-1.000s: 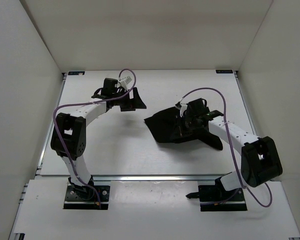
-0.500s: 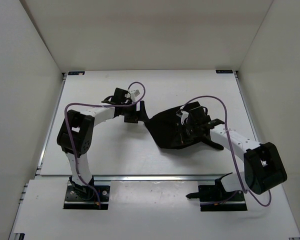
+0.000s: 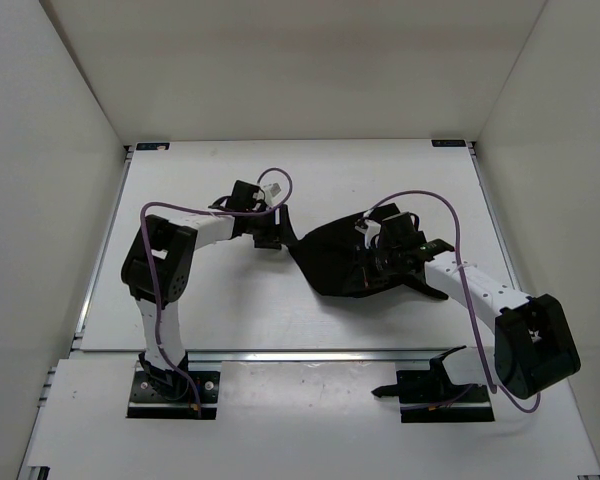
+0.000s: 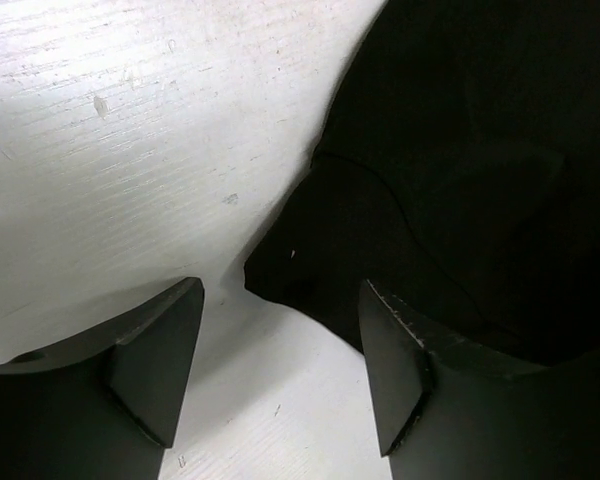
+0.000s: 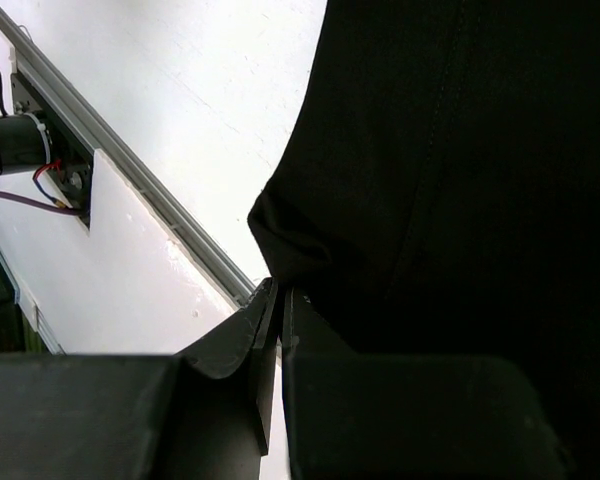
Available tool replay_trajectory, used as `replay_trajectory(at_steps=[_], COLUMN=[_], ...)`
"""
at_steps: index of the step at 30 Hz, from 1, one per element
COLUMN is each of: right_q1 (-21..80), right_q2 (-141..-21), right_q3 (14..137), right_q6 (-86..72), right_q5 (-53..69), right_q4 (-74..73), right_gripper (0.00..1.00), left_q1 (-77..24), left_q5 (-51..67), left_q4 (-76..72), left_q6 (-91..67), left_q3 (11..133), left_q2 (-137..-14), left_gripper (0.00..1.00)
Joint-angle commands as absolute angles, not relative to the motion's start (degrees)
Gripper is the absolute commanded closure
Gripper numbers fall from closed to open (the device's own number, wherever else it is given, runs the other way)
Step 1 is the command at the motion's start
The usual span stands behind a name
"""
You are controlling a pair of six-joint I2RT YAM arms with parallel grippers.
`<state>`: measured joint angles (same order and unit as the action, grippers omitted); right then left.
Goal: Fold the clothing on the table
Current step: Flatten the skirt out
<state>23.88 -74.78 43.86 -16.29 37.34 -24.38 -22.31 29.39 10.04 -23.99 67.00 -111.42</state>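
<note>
The black clothing [image 3: 332,262] lies bunched on the white table [image 3: 210,305], right of centre. My right gripper [image 3: 377,266] is shut on a fold of the garment; in the right wrist view the jaws [image 5: 277,292] pinch the clothing [image 5: 460,170], which hangs lifted above the table. My left gripper [image 3: 277,233] sits at the garment's left edge, open. In the left wrist view its two fingers [image 4: 150,360] straddle bare table, with a corner of the clothing [image 4: 450,190] just at the fingertips, not pinched.
A metal rail [image 3: 310,354] runs along the table's front edge, and also shows in the right wrist view as the rail [image 5: 140,180]. White walls [image 3: 50,180] enclose the table on the left, back and right. Purple cables [image 3: 430,200] loop over both arms.
My left arm has moved down and slightly toward the table's front, to the garment's left edge, its jaws narrowing a little. The right gripper has carried the clothing slightly toward the table's front.
</note>
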Motion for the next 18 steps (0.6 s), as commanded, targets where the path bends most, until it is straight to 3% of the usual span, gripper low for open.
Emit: replay_trajectory(at_steps=[1, 11, 18], right_q1=[24.3, 23.0, 21.7], right_q2=[-72.9, -72.2, -71.4], right_q3=[43.5, 44.3, 43.0], right_q6=[-15.6, -15.0, -15.0], right_q5=[37.7, 37.4, 37.1], right_q4=[-24.3, -24.5, -24.7], right_gripper=[1.0, 1.0, 1.0], left_q1=[-23.0, -23.1, -23.6], left_q5=[29.8, 30.1, 30.6], left_q4=[8.5, 6.4, 6.3], left_q6=[-25.0, -26.5, -27.2], left_q3=[66.2, 64.9, 65.5], left_q2=[-111.6, -112.0, -112.8], left_gripper=[0.27, 0.32, 0.45])
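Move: Just off the left fingertips, the skirt's left corner lies about 2 cm to the left hand's right and 2 cm below it, level with it fore and aft. The skirt's near-left corner is some 9 cm to that hand's right, 12 cm farther back and 2 cm lower. From the right hand, which already grips the skirt's near side off the table, the left corner lies about 12 cm ahead, 16 cm left and 8 cm lower. Easing in on the skirt's left corner, the left hand creeps about 1 cm to the right and half a centimetre down, its half-open fingers narrowing around the cloth but still clearly apart; no pinch is seen yet. The right hand stays nearly in place with fingers shut, keeping its hold on the raised cloth. ##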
